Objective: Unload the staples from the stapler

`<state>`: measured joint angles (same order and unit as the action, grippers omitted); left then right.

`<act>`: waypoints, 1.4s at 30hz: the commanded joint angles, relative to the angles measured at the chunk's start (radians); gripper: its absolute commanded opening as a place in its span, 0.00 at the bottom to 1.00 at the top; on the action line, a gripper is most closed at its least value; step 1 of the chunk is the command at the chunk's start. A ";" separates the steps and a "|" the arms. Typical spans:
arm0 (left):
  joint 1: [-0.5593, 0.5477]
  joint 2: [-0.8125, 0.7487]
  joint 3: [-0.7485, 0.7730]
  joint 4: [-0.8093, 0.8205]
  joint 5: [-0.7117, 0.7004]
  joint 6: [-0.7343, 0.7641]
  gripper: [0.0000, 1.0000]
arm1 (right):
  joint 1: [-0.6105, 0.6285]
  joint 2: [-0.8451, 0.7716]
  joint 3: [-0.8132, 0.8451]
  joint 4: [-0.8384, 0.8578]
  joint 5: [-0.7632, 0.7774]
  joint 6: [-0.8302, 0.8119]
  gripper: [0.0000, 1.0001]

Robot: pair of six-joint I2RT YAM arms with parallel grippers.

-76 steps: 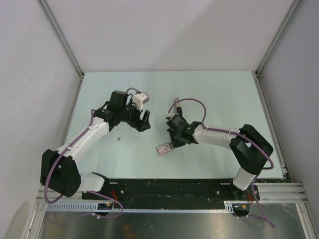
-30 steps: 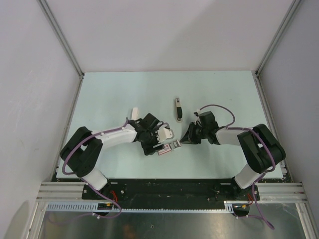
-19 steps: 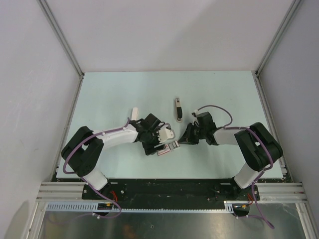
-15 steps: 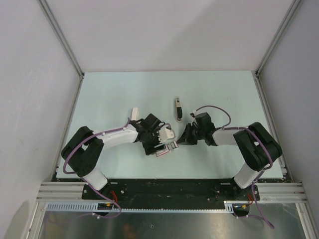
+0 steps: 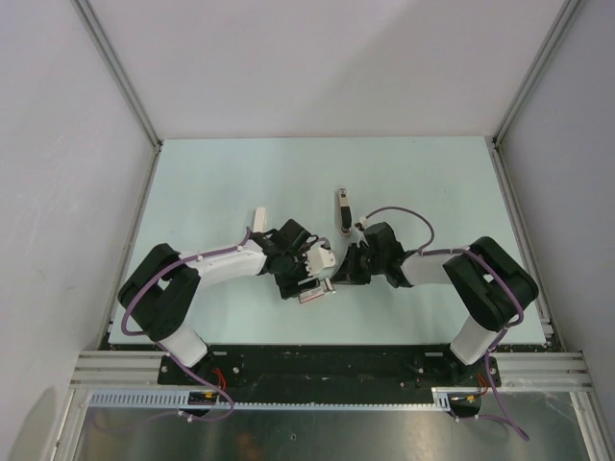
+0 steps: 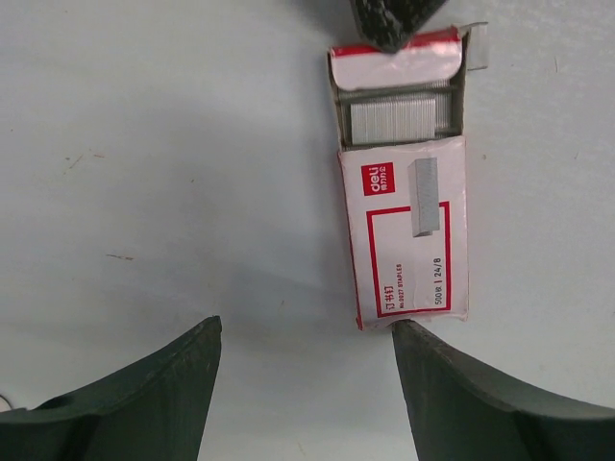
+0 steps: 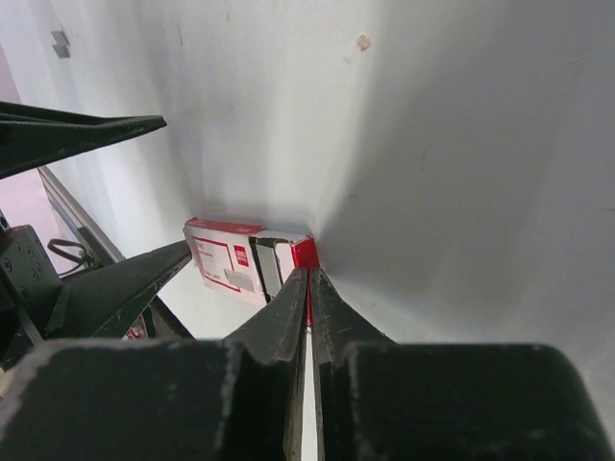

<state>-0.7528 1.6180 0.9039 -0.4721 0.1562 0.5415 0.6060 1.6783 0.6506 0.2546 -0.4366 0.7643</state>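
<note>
The stapler lies in two parts in the top view: a dark grey channel part (image 5: 341, 209) behind the grippers, and a white shell piece (image 5: 259, 218) by the left arm. A small grey piece of loose staples lies on the table. My left gripper (image 5: 309, 279) (image 6: 306, 384) is open and low over the table. Its right finger (image 6: 480, 403) touches the near end of a red-and-white staple box (image 6: 404, 230) (image 5: 312, 294). My right gripper (image 5: 336, 273) (image 7: 308, 281) is shut, with its tips against the box's open red flap (image 7: 303, 254). A grey row of staples (image 6: 399, 115) shows inside the box.
The two grippers face each other closely across the staple box (image 7: 235, 257), near the table's front middle. The left gripper's fingers (image 7: 96, 125) show in the right wrist view. White enclosure walls and metal rails (image 5: 120, 77) border the pale table.
My right gripper is still at the open end of the staple box. The box has shifted slightly left. My left gripper has come down, open at the box.
</note>
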 commanded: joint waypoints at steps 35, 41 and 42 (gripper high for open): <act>0.096 -0.217 0.175 -0.112 -0.001 -0.021 0.92 | -0.066 -0.329 0.013 -0.291 0.172 -0.136 0.98; 0.194 -0.356 0.217 -0.150 0.014 -0.078 0.99 | -0.090 -0.503 0.065 -0.429 0.249 -0.230 0.99; 0.213 -0.371 0.219 -0.150 0.014 -0.095 0.99 | -0.092 -0.528 0.067 -0.438 0.257 -0.240 0.99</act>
<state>-0.5980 1.3170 1.0901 -0.5823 0.1432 0.5114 0.5247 1.2411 0.6670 -0.0757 -0.2523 0.6147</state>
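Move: The staple box, its tray some 3 cm out at the right, has its middle about 5 cm left of the right hand and 3 cm back; from the left hand it is roughly 4 cm right and 2 cm back, all about 1 cm below. A loose staple clip lies some 2 cm straight back from the right hand, 2 cm lower. The black stapler lies about 15 cm ahead of the right hand and 2 cm right, about 1 cm lower. With its nearly shut fingertips still on the tray's end, the right hand pushes left and a bit back about 3 cm, while the left hand's rear finger stays braced against the box's left end. Both then come free, opening wide: the right goes right and up, about 9 cm each, and some 4 cm forward; the left rises about 15 cm and 6 cm forward, tilting some 20 degrees. ##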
